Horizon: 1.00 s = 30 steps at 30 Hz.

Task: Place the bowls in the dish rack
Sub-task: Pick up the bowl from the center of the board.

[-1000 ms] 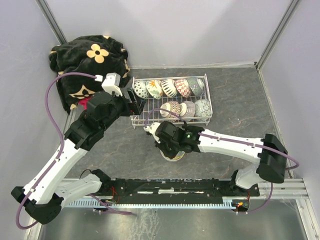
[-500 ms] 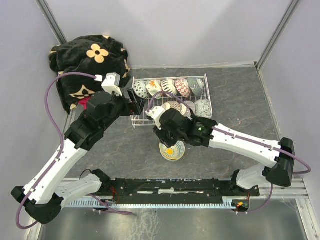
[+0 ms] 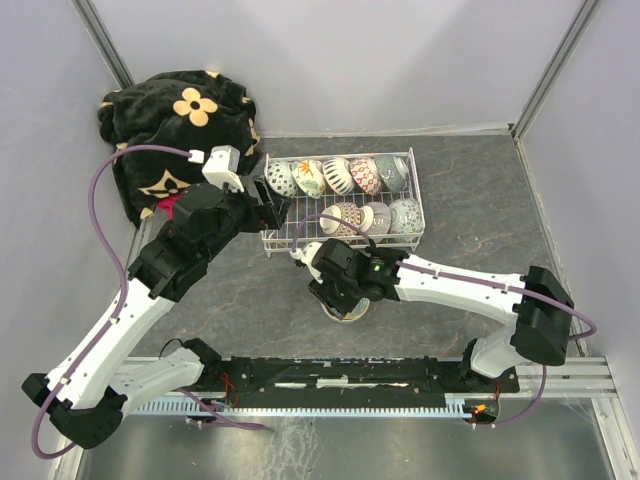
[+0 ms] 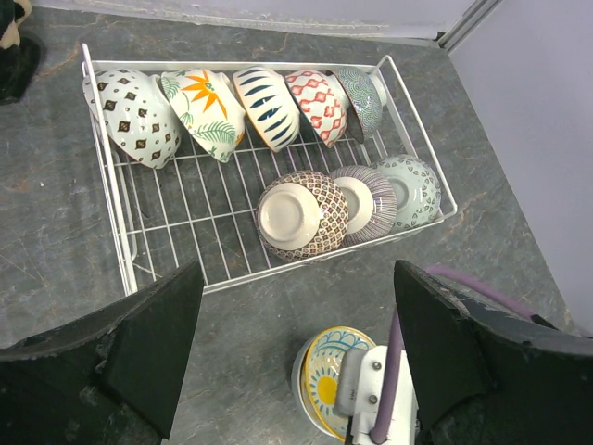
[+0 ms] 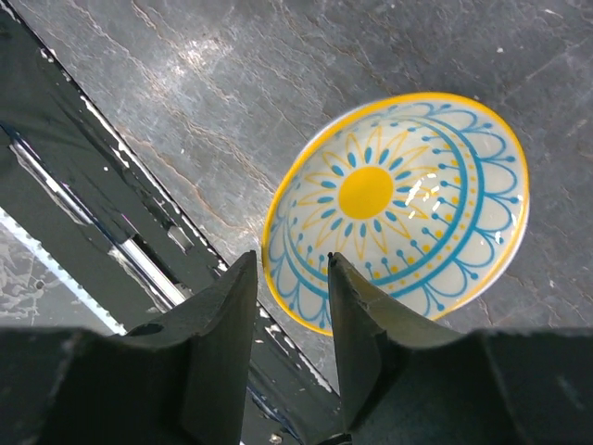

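A yellow sunburst bowl [image 5: 398, 199] with blue lines sits upright on the dark table in front of the dish rack [image 4: 278, 274]. My right gripper [image 5: 289, 269] hangs over its near rim, jaws open, with the rim showing in the gap between them. From above, that gripper [image 3: 336, 296] covers most of the bowl [image 3: 347, 312]. Several patterned bowls [image 4: 278, 107] stand on edge in the white wire rack's back row, and three more [image 4: 301, 215] lean in its front row. My left gripper [image 4: 296, 348] is open and empty, above the table near the rack's front left corner [image 3: 268, 240].
A black blanket with tan flowers [image 3: 180, 110] is heaped at the back left, beside the rack [image 3: 417, 200]. The left half of the rack's front row is bare wire [image 4: 185, 227]. Grey walls close in the table on three sides.
The right gripper swung back toward the rack, uncovering the yellow bowl, then returned over it, and its jaws have opened wider. The left arm has not moved.
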Tool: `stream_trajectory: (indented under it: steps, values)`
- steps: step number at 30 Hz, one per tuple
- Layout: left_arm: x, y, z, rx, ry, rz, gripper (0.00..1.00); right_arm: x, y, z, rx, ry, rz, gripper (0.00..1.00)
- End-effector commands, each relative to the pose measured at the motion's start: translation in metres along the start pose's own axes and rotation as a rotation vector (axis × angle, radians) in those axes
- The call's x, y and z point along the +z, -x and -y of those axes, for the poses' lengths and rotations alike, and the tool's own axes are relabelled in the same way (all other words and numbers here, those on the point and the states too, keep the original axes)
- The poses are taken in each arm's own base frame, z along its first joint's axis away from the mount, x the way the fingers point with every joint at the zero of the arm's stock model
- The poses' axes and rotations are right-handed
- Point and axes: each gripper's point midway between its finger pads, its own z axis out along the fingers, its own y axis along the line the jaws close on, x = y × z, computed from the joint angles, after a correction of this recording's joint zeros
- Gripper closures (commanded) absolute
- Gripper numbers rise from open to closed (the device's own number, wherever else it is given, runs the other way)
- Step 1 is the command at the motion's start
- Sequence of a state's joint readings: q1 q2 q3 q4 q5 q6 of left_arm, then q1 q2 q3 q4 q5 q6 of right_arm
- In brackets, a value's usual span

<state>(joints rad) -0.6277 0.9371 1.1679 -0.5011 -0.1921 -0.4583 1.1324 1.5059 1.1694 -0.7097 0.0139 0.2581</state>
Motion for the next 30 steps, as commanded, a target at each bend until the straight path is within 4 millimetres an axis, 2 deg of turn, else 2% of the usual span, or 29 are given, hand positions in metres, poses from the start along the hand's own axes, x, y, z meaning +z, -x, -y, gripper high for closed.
stream_trajectory:
  steps: [1, 7, 11, 15, 18, 19, 20, 21, 24, 30]
  values:
    - [-0.005, 0.018, 0.0, 0.042, -0.005, 0.063, 0.1, 0.007, 0.018, -0.017, 0.015, 0.059, 0.059, 0.55]
    - [-0.007, 0.018, -0.001, 0.041, -0.001, 0.063, 0.1, 0.017, 0.016, -0.021, 0.012, 0.066, 0.042, 0.56]
    - [-0.008, 0.019, -0.001, 0.04, -0.001, 0.065, 0.1, 0.02, 0.015, -0.019, 0.013, 0.048, 0.035, 0.68]
    - [-0.007, 0.019, 0.0, 0.042, -0.002, 0.065, 0.1, 0.023, 0.014, -0.014, 0.011, 0.023, 0.026, 0.74]
    - [-0.007, 0.019, -0.001, 0.043, -0.001, 0.066, 0.1, 0.021, 0.016, -0.01, 0.01, -0.003, 0.036, 0.83]
    - [-0.008, 0.02, -0.001, 0.042, -0.001, 0.068, 0.1, 0.018, 0.018, -0.009, 0.009, -0.007, 0.045, 0.91]
    - [-0.008, 0.02, -0.001, 0.043, 0.0, 0.068, 0.1, 0.015, 0.02, -0.008, 0.008, -0.013, 0.053, 0.97]
    - [-0.008, 0.02, -0.001, 0.043, -0.001, 0.068, 0.1, 0.011, 0.023, -0.007, 0.008, -0.018, 0.069, 0.98]
    - [-0.008, 0.021, -0.001, 0.043, 0.0, 0.071, 0.1, -0.009, 0.038, -0.006, 0.004, -0.026, 0.137, 0.99]
    - [-0.012, 0.026, 0.0, 0.041, -0.001, 0.089, 0.1, -0.066, 0.079, -0.006, 0.01, -0.017, 0.325, 0.99]
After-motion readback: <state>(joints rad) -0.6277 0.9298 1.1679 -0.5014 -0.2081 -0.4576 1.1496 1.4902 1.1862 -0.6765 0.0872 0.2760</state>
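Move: Just below and ahead of the right hand's open fingers is the yellow-rimmed bowl, nested in another one; its middle is about 4 cm farther out, 1 cm to the right and 4 cm down. In the rack, the brown-patterned bowl stands some 20 cm straight ahead of that hand, with the purple-striped bowl 7 cm to the right of it, both about 3 cm lower than the hand. From the left hand the yellow-rimmed bowl lies roughly 14 cm right, 11 cm back and 26 cm below. Sinking about 2 cm while shifting as far to the left, the right hand brings its fingers down astride the near edge of the top bowl. They close from nearly half open and pinch the rim, and the hand then rises some 3 cm, easing about 1.5 cm forward and 1 cm back to the right, with the rim kept between the fingertips. ##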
